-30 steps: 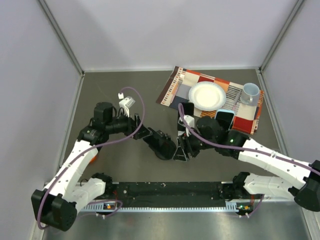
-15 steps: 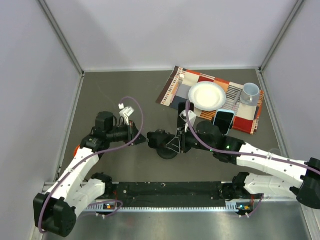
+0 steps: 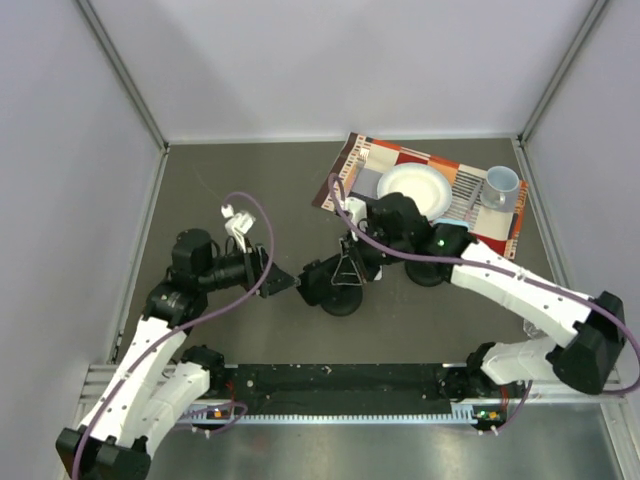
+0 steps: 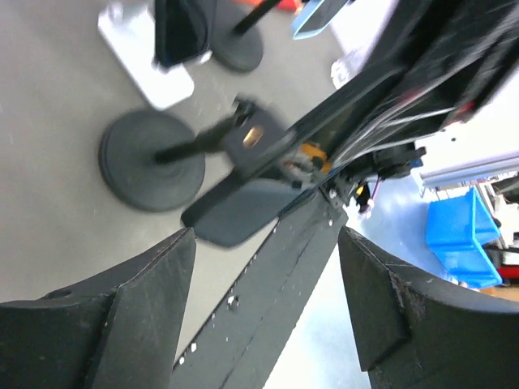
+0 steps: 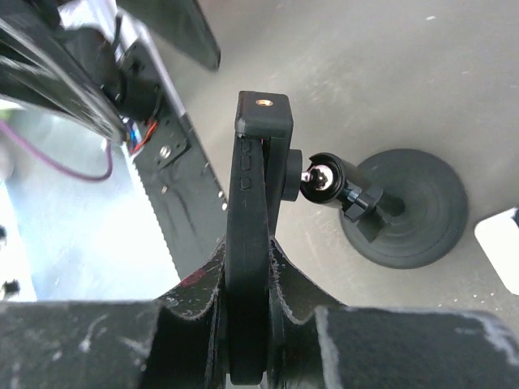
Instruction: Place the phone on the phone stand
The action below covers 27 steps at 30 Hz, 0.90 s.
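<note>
The phone (image 5: 247, 194) is a thin black slab seen edge-on, with small side buttons. Its far end sits in the clamp head of a black pole stand (image 5: 405, 211). My right gripper (image 5: 247, 258) is shut on the phone's near end, above the pole stand's round base (image 3: 340, 300). In the left wrist view the phone (image 4: 243, 212) shows as a dark rounded plate. My left gripper (image 4: 266, 243) is open and empty, just left of the pole stand (image 4: 150, 158). The white phone stand (image 4: 142, 69) sits beyond that base, with a dark upright part on it. In the top view my right arm hides it.
A patterned mat (image 3: 350, 175) at the back right carries a white plate (image 3: 412, 190) and a mug (image 3: 501, 185). A second black round base (image 3: 430, 272) stands under my right forearm. The black rail (image 3: 340, 380) runs along the near edge.
My right gripper has closed on the phone, and its wrist has swung toward the back. My left gripper shut briefly at the pole stand, then opened.
</note>
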Motion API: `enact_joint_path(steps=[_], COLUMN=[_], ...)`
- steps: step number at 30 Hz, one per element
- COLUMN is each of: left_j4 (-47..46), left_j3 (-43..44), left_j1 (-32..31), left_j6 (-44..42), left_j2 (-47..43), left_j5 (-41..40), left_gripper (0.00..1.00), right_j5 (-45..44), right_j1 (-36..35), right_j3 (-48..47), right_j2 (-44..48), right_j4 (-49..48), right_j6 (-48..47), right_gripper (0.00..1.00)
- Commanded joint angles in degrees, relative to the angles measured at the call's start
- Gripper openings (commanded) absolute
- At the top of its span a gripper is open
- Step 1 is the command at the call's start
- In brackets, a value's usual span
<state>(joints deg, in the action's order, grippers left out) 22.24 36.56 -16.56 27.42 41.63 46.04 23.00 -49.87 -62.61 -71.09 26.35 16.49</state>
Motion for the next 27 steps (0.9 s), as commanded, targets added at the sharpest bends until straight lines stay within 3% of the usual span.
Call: enact_joint_path(steps=[1, 4, 6, 9, 15, 18, 27], left_j4=[-5.8, -11.2, -19.0, -20.2, -18.1, -19.0, -20.3], left_j3=[6.9, 8.9, 9.0, 12.2, 16.5, 16.0, 15.0], left_j1=[0.0, -0.1, -0.1, -0.8, -3.0, -4.4, -10.2], left_j6=[-0.4, -0.6, -0.2, -2.5, -6.4, -6.3, -7.0], left_j2=[-2.4, 1.4, 4.8, 12.8, 20.7, 21.8, 25.0], left_j5=[-0.3, 3.1, 10.2, 18.5, 20.4, 20.0, 17.8], left_gripper=[0.76, 0.68, 0.67, 0.66, 0.63, 0.49, 0.39], right_j5=[18.1, 26.5, 31.5, 34.3, 35.7, 35.9, 35.6], right_j1=[2.8, 5.3, 6.1, 7.8, 9.3, 9.3, 9.3], right_j3=[-10.5, -15.0, -18.1, -21.7, -27.6, -28.0, -28.4], right_j2=[-5.2, -9.4, -12.3, -14.8, -20.0, -20.7, -20.7], right_j4=[8.3, 12.7, 16.3, 18.6, 25.6, 25.9, 25.9], right_j6=[-11.2, -14.5, -18.0, -20.0, -24.4, -24.5, -24.8], right_gripper=[0.0, 0.0, 0.0, 0.0, 0.0, 0.0, 0.0])
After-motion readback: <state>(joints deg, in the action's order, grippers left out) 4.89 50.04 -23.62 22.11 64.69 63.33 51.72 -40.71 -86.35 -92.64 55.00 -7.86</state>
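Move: In the left hand's way, about 8 cm to its right, level with it and some 2 cm higher, is the middle of the phone, already pinched by the right fingers; from the right hand that middle lies roughly 5 cm left, 1 cm ahead and 3 cm lower. The round phone stand's base is some 4 cm ahead of the right hand, in line sideways, about 14 cm below; the white stand is about 10 cm ahead of that hand, 9 cm to its right and 9 cm below. Lifting first about 8 cm and swinging forward, the left hand then crosses to the right towards the phone's free end and sinks a little, ending some 6 cm right and 5 cm up, turned clockwise about 25 degrees, its open fingers narrowing around that end. The right hand keeps its pinch on the phone almost in place, turning it counter-clockwise by much the same angle with a slight roll. ##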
